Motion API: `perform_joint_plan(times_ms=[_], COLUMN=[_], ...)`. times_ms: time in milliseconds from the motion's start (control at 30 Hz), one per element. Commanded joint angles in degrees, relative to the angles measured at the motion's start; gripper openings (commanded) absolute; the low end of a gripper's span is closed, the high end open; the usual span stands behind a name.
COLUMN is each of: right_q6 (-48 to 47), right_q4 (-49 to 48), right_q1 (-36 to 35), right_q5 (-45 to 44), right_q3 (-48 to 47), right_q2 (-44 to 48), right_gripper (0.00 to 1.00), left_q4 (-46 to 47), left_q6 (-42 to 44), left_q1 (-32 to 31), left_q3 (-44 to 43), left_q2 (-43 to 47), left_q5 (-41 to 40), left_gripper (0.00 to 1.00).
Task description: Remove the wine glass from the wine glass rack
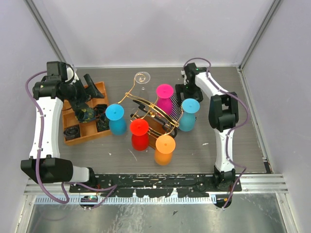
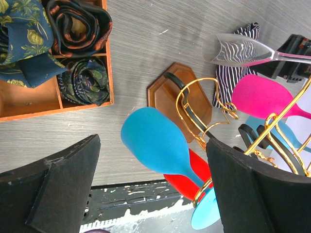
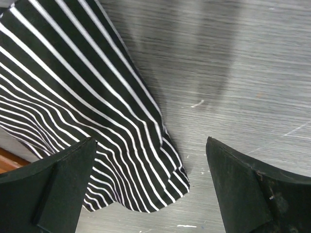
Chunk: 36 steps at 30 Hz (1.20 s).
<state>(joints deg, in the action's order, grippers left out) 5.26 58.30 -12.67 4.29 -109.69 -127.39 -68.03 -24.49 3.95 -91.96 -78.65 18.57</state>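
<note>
The wine glass rack (image 1: 148,110), gold wire on a brown wooden base (image 2: 167,92), stands mid-table with several wine glasses hanging bowl-down from it. They are blue (image 1: 115,114), red (image 1: 139,128), orange (image 1: 165,144), magenta (image 1: 164,92), light blue (image 1: 190,107) and clear (image 1: 142,77). My left gripper (image 1: 90,94) hovers open over the orange tray, left of the rack. In the left wrist view the blue glass (image 2: 160,145) shows between its fingers (image 2: 63,184), untouched. My right gripper (image 1: 187,91) is open behind the rack, above a striped cloth (image 3: 87,97).
An orange compartment tray (image 1: 99,90) with rolled patterned fabrics (image 2: 80,22) sits at the left. The black-and-white striped cloth (image 2: 228,77) lies under the rack's far side. White walls enclose the table; a metal rail runs along the near edge.
</note>
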Motion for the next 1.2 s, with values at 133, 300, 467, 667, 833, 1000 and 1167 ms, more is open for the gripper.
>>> perform_joint_plan(times_ms=[133, 300, 467, 667, 833, 1000, 1167], right_q6=[-2.23, 1.55, 3.11, 5.09, 4.43, 4.69, 7.41], right_q4=[2.58, 5.25, 5.73, 3.84, 0.51, 3.95, 2.06], right_q1=[-4.18, 0.22, 8.39, 15.62, 12.39, 9.99, 10.51], right_q5=[-11.38, -16.31, -19.63, -20.32, -12.97, -7.42, -8.99], right_q3=[-3.09, -5.11, -5.33, -5.13, -1.87, 1.4, 8.74], right_q2=[-3.45, -5.2, -4.19, 0.51, 8.42, 8.8, 8.51], right_gripper=[1.0, 1.0, 1.0, 1.0, 1.0, 1.0, 1.0], left_q4=[-0.57, -0.78, -0.42, -1.06, -0.84, -0.05, -0.07], left_q6=[0.78, 0.74, 0.39, 0.93, 0.67, 0.23, 0.37], left_q1=[-0.22, -0.18, -0.18, -0.21, -0.24, -0.21, -0.19], left_q3=[-1.53, -1.56, -0.82, -0.75, -0.5, 0.58, 1.54], left_q2=[0.57, 0.63, 0.9, 1.34, 1.17, 1.37, 1.7], left_q5=[1.31, 1.36, 1.7, 1.15, 1.04, 1.45, 1.5], left_gripper=[0.98, 0.98, 0.98, 0.98, 0.98, 0.98, 0.98])
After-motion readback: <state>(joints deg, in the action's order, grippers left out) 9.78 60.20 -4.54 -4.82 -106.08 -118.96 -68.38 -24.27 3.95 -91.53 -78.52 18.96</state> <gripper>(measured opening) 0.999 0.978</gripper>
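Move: The striped cloth lies flat under the right hand, its middle about 6 cm to the left, 4 cm ahead and 4 cm below. Hanging above table level, the pink glass is some 12 cm left and 8 cm back, and the right-hand blue glass about 16 cm back and 1 cm left; both middles are about 15 cm higher than the hand. From the left hand the cloth is roughly 50 cm right, 13 cm ahead and 26 cm down. Dragging the striped cloth with its open fingertips, the right hand first settles about 2 cm lower, then sweeps some 20 cm right, away from the rack, turning roughly 30 degrees clockwise. It then lifts off about 6 cm and swings back left some 10 cm, still open, partly undoing the turn. ##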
